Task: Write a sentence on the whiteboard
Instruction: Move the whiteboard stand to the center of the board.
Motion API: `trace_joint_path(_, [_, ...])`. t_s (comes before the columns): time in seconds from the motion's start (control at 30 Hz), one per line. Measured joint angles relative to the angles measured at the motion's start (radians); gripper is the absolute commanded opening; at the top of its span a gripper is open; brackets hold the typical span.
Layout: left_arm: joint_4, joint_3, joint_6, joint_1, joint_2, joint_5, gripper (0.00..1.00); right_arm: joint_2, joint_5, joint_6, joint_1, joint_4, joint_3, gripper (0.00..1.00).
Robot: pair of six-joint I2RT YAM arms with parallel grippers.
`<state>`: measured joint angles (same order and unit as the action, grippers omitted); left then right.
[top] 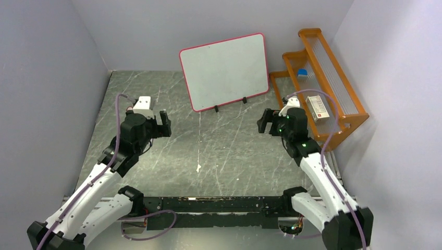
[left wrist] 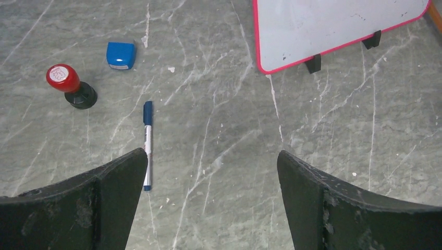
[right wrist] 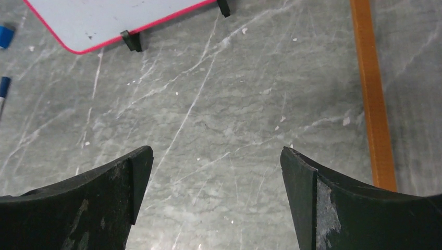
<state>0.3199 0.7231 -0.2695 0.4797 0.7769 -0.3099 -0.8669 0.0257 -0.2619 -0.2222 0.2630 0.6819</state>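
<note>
The whiteboard [top: 224, 70] stands propped at the back of the table on two black feet, pink-red framed, its face bare; no sentence shows on it. Its lower corner appears in the left wrist view [left wrist: 333, 23] and the right wrist view [right wrist: 114, 18]. A blue-capped white marker [left wrist: 148, 143] lies on the table just beyond my left gripper's left finger; its cap shows at the right wrist view's left edge [right wrist: 4, 86]. My left gripper [top: 164, 124] [left wrist: 211, 153] is open over bare table. My right gripper [top: 266, 122] [right wrist: 216, 151] is open too, nothing between its fingers.
A red-topped stamp [left wrist: 65, 80] and a small blue block [left wrist: 121, 54] sit left of the marker. An orange tiered rack [top: 326, 83] [right wrist: 371, 94] stands at the right, holding a white box [top: 318, 108] and a small blue item [top: 302, 73]. Grey walls close in on both sides.
</note>
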Motion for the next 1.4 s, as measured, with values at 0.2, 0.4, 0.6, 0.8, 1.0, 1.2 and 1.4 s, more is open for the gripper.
trace_joint_path(0.2, [0.007, -0.002, 0.007, 0.0, -0.018, -0.013, 0.98, -0.254, 0.003, 0.046, -0.01, -0.161, 0.003, 0.94])
trace_joint_path(0.4, [0.025, -0.014, 0.008, 0.0, -0.047, -0.015, 0.98, -0.556, -0.02, 0.102, -0.045, -0.291, 0.097, 0.89])
trace_joint_path(0.6, [0.025, -0.017, 0.01, 0.0, -0.078, -0.019, 0.98, -0.831, -0.013, 0.149, -0.052, -0.394, 0.264, 0.79])
trace_joint_path(0.8, [0.021, -0.027, 0.015, 0.0, -0.096, -0.006, 0.98, -1.043, 0.002, 0.177, -0.053, -0.416, 0.441, 0.72])
trace_joint_path(1.0, [0.022, -0.027, 0.015, 0.0, -0.081, 0.007, 0.98, -1.189, 0.009, 0.197, -0.053, -0.408, 0.575, 0.62])
trace_joint_path(1.2, [0.021, -0.027, 0.016, -0.001, -0.08, 0.008, 0.98, -1.263, 0.009, 0.215, -0.053, -0.378, 0.672, 0.49])
trace_joint_path(1.4, [0.021, -0.027, 0.019, -0.014, -0.077, 0.026, 0.95, -1.293, 0.004, 0.237, -0.053, -0.336, 0.739, 0.28])
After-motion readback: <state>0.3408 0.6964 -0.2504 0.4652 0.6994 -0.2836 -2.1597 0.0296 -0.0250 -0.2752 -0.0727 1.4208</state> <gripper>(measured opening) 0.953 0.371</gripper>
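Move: The right whiteboard stand, the clip on the board's lower edge, lies about 25 cm ahead of the right hand, 8 cm to its left and 17 cm below. The left stand clips on some 11 cm to the left of that stand and 4 cm nearer. The wooden rack's near rail lies about 17 cm ahead and 9 cm right of the right hand, also low. From the left hand, the right stand is roughly 26 cm ahead, 31 cm right and 20 cm below. Send the right gripper forward about 24 cm and down some 16 cm, veering 7 or 8 cm left, to the right stand at the whiteboard's lower edge, easing off as it gets there. Turn the wrist about 10 degrees counter-clockwise, tip it slightly further down and roll its left side down. Close the fingers on the way from wide open to roughly a third, one either side of the stand, without yet pinching it. ##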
